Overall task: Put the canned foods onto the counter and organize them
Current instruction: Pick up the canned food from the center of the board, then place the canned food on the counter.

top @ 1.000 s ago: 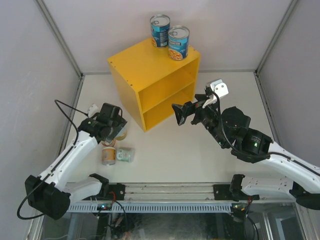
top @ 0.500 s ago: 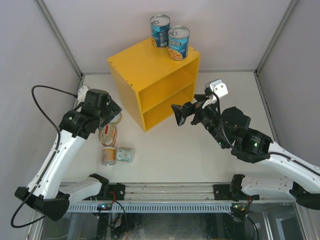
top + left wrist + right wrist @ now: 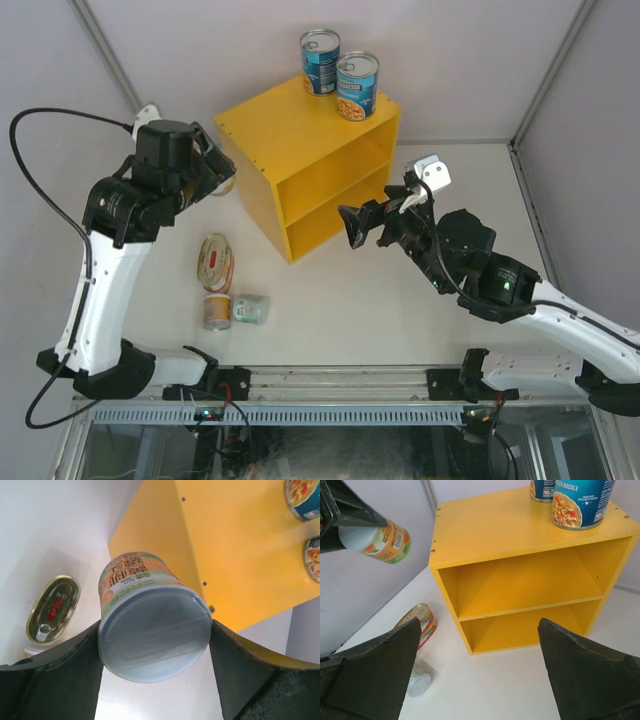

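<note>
My left gripper (image 3: 156, 625) is shut on a small pale-lidded can (image 3: 150, 635) with an orange-green label. It holds the can in the air beside the upper left edge of the yellow counter (image 3: 275, 125); the same can (image 3: 375, 541) also shows in the right wrist view. Two tall blue-labelled cans (image 3: 320, 60) (image 3: 357, 85) stand upright at the back of the counter's top. Stacked oval tins (image 3: 215, 263) and two small cans (image 3: 217, 310) (image 3: 250, 309) lie on the table to the left. My right gripper (image 3: 352, 228) hangs open and empty, facing the counter's open shelves (image 3: 520, 587).
The white table (image 3: 400, 320) is walled by grey panels at the left, back and right. A metal rail (image 3: 330, 385) with both arm bases runs along the near edge. A black cable (image 3: 40, 120) loops off the left arm.
The left arm has lifted the small can off the table near the oval tins, up and back to the counter's upper left side. The right arm has barely moved.
</note>
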Robot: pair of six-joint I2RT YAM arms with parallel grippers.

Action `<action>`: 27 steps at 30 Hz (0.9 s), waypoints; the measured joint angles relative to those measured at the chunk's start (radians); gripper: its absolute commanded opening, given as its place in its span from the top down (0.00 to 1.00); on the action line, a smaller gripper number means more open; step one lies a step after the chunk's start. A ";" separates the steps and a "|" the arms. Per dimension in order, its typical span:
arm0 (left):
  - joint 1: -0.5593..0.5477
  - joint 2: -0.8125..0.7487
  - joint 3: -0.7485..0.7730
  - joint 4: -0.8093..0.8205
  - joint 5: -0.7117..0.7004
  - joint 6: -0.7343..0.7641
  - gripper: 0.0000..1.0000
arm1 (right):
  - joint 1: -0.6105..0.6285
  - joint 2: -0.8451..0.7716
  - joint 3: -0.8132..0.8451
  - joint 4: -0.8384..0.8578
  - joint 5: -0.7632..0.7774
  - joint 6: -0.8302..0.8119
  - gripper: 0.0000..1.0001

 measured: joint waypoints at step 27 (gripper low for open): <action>-0.016 0.307 0.447 -0.031 0.252 0.134 1.00 | -0.074 0.191 0.166 0.055 -0.053 -0.042 0.00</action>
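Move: The left hand, already gripping the orange can, has the free left part of the yellow shelf's top about 13 cm ahead, 10 cm to its right and 8 cm below. Of the two blue soup cans up there, the nearer is some 20 cm ahead and 25 cm right of it; the oval can on the table is level with it, 8 cm left and 38 cm below. From the open right hand the orange can lies roughly 8 cm ahead, 29 cm left and 2 cm lower. Rising and reaching forward first, then swinging level to the right, the left hand carries the orange can towards the shelf top, about 7 cm right and 5 cm each forward and up, turning some 15 degrees clockwise with its grip kept. The right hand, still wide open, eases about 4 cm forward, 3 cm left and a little up, drawing nearer to that can. ##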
